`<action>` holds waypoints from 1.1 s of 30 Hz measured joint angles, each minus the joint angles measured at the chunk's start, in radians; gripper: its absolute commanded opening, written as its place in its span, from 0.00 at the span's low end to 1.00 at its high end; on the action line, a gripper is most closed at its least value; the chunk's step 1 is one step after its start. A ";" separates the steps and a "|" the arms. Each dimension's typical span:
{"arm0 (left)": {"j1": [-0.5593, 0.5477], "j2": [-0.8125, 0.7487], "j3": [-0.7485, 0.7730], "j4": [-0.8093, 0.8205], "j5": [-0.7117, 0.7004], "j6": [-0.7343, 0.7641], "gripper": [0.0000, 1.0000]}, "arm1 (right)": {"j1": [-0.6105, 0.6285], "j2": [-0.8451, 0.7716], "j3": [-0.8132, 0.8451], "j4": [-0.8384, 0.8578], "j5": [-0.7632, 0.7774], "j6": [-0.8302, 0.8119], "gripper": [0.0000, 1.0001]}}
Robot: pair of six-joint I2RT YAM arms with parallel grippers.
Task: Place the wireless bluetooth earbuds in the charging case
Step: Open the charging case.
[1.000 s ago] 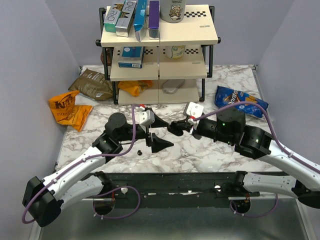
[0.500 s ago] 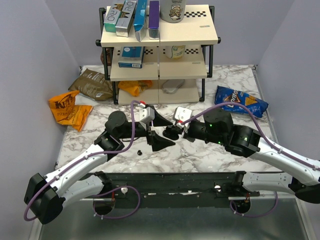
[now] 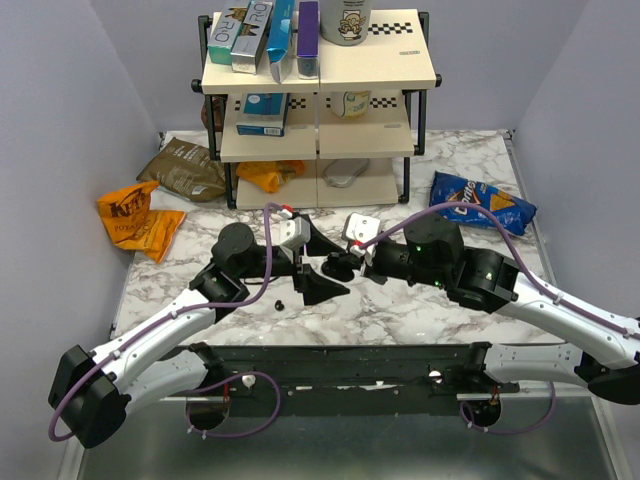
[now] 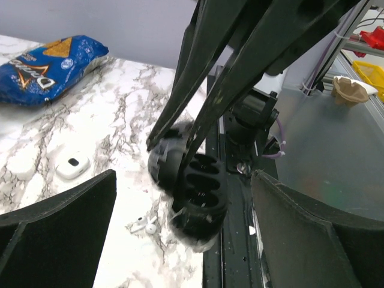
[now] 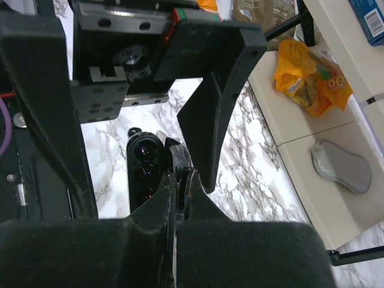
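The charging case point(image 3: 336, 266) is a small black oval, hinged open. My right gripper point(image 3: 352, 262) is shut on one edge of it and holds it above the table. In the right wrist view the gripper point(image 5: 180, 177) pinches the case point(image 5: 144, 174), whose dark cavities show. My left gripper point(image 3: 330, 268) is open, with one finger on each side of the held case. In the left wrist view the case point(image 4: 195, 186) hangs between my left fingers point(image 4: 60, 228). One tiny black earbud point(image 3: 279, 302) lies on the marble near the left arm. The other earbud is not visible.
A three-tier shelf rack point(image 3: 320, 150) with boxes stands at the back. Snack bags lie at the left point(image 3: 135, 215) and right point(image 3: 480, 200). In the left wrist view a white case point(image 4: 72, 168) and white earbuds point(image 4: 144, 225) lie on the marble.
My right gripper has moved left with the case, bringing it between my left gripper's open fingers. The left arm has barely moved.
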 measured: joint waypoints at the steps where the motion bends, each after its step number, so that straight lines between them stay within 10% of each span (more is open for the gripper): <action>1: 0.000 0.000 -0.008 0.002 -0.002 0.000 0.99 | 0.000 0.000 0.004 0.000 -0.002 0.000 0.01; 10: 0.000 -0.002 -0.038 0.022 -0.005 -0.004 0.93 | 0.000 0.006 0.017 -0.001 -0.015 0.000 0.01; 23: 0.000 -0.006 -0.038 0.056 -0.005 -0.019 0.54 | 0.000 0.019 0.017 -0.001 -0.016 0.003 0.01; 33: -0.002 -0.006 -0.039 0.059 -0.002 -0.019 0.51 | 0.000 0.025 0.017 0.000 -0.013 0.003 0.01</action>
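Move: The charging case, already held in the right hand's shut fingertips, sits between the left hand's wide-open fingers, about 1 cm to the right of that hand's point and level with it in depth and height. From the right hand, the case's middle is some 2 cm back, 2 cm left and 1 cm below. On the table, roughly 22 cm below the left hand, a black earbud lies about 13 cm left and 1 cm back, and a white case some 15 cm right and 13 cm ahead. The left hand, its fingers pointing to the robot's right, first sinks about 1.5 cm beside the case and comes back up about 1 cm, then stays put and closes from wide open to about half, one finger from the far side and one from the near side, until they flank the case and pinch it. The right hand keeps its shut grip on the case throughout, rising a little under 1 cm and settling back down as it eases about half a centimetre left towards the left hand. ##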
